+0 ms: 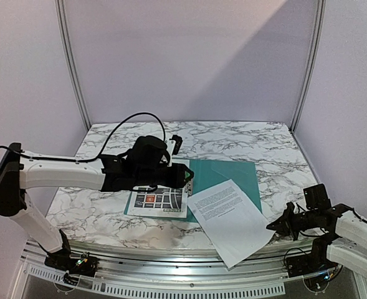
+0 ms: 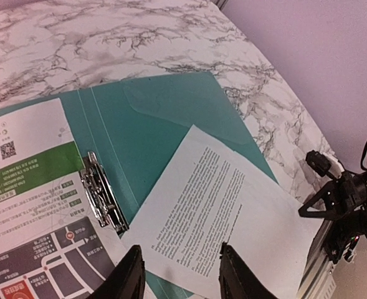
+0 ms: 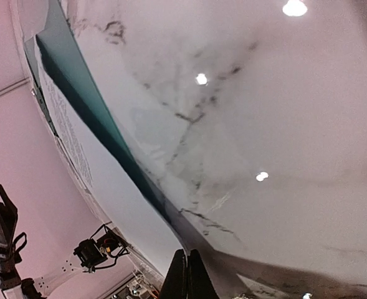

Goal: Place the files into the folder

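The teal folder (image 1: 230,174) lies open on the marble table (image 1: 139,134), its metal clip (image 2: 102,190) at the spine. The green-header map sheet (image 1: 158,200) rests on the folder's left half. The white text sheet (image 1: 230,219) lies askew across the folder's right half and overhangs the table's front edge. My left gripper (image 2: 182,277) hovers open well above this white sheet (image 2: 227,205), nothing between its fingers. My right gripper (image 1: 275,227) is shut, low at the sheet's right edge. In the right wrist view the sheet (image 3: 96,187) runs up to its tips (image 3: 188,274); whether paper is pinched does not show.
Booth walls and two slanted metal poles (image 1: 71,62) enclose the table at the back. The left arm (image 1: 65,171) reaches across the table's left side. A metal rail (image 1: 171,283) runs along the near edge.
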`<state>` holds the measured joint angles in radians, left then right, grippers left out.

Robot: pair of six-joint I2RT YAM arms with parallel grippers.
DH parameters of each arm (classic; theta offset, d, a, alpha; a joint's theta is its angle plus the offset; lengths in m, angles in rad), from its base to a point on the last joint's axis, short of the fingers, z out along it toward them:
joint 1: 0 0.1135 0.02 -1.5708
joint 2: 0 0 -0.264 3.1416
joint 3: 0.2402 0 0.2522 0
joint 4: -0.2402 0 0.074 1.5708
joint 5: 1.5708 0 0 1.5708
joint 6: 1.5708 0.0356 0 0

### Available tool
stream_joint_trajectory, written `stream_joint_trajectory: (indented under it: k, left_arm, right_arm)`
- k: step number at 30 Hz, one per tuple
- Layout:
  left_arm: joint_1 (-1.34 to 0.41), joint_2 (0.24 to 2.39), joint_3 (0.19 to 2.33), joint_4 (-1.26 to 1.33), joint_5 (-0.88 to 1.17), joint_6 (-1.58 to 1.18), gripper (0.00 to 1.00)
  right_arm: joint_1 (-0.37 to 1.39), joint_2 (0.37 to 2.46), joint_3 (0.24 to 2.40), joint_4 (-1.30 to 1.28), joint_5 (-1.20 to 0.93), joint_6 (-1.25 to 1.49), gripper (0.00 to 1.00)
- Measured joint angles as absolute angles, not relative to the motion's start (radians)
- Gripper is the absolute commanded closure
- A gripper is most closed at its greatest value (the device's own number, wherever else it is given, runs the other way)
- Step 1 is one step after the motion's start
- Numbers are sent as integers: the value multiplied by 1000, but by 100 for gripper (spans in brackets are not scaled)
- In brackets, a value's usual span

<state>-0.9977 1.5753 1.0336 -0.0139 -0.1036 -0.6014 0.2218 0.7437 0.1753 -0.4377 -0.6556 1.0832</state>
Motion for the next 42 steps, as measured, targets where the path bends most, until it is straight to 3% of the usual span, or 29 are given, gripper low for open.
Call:
stream_joint_trajectory:
  k: [7, 15, 31, 42]
  left_arm:
    - [-1075, 1624, 1092, -112, -142, -601, 54]
    - [-1142, 1673, 1095, -168, -167, -619, 33]
    - [-1216, 1785, 1093, -180, -138, -693, 28]
    - [-1235, 1860, 1087, -164, -67, -769, 33]
  right_arm:
    - [222, 648, 150, -438, -581, 1179, 100]
    - [222, 617, 150, -460, -529, 1196, 100]
    - [222, 614, 137, -427, -529, 1212, 100]
    - [222, 593, 137, -427, -527, 1205, 100]
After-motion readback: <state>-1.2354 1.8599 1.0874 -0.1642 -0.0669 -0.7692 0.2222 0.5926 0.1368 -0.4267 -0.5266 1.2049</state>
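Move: The loose sheet's middle lies about 15 cm to the left gripper's right, 6 cm back and 16 cm below. The folder's metal clip is roughly 11 cm ahead of that gripper and 1 cm right, the map page about 9 cm ahead and 10 cm left, both down at table height. The right gripper already pinches the sheet's right corner: the sheet's middle is some 14 cm left and 4 cm ahead of it, the folder's bare right half about 20 cm ahead and 16 cm left, both slightly below. Bring the left gripper down some 13 cm and back about 11 cm, easing a little right, to beside the loose sheet's near left edge, over the bare table just short of the folder; open its fingers wider and tip them about 25 degrees steeper. Keep the right fingers shut on the sheet's corner, shifting about 2 cm right and forward at first with a slight clockwise turn, then hold still. ##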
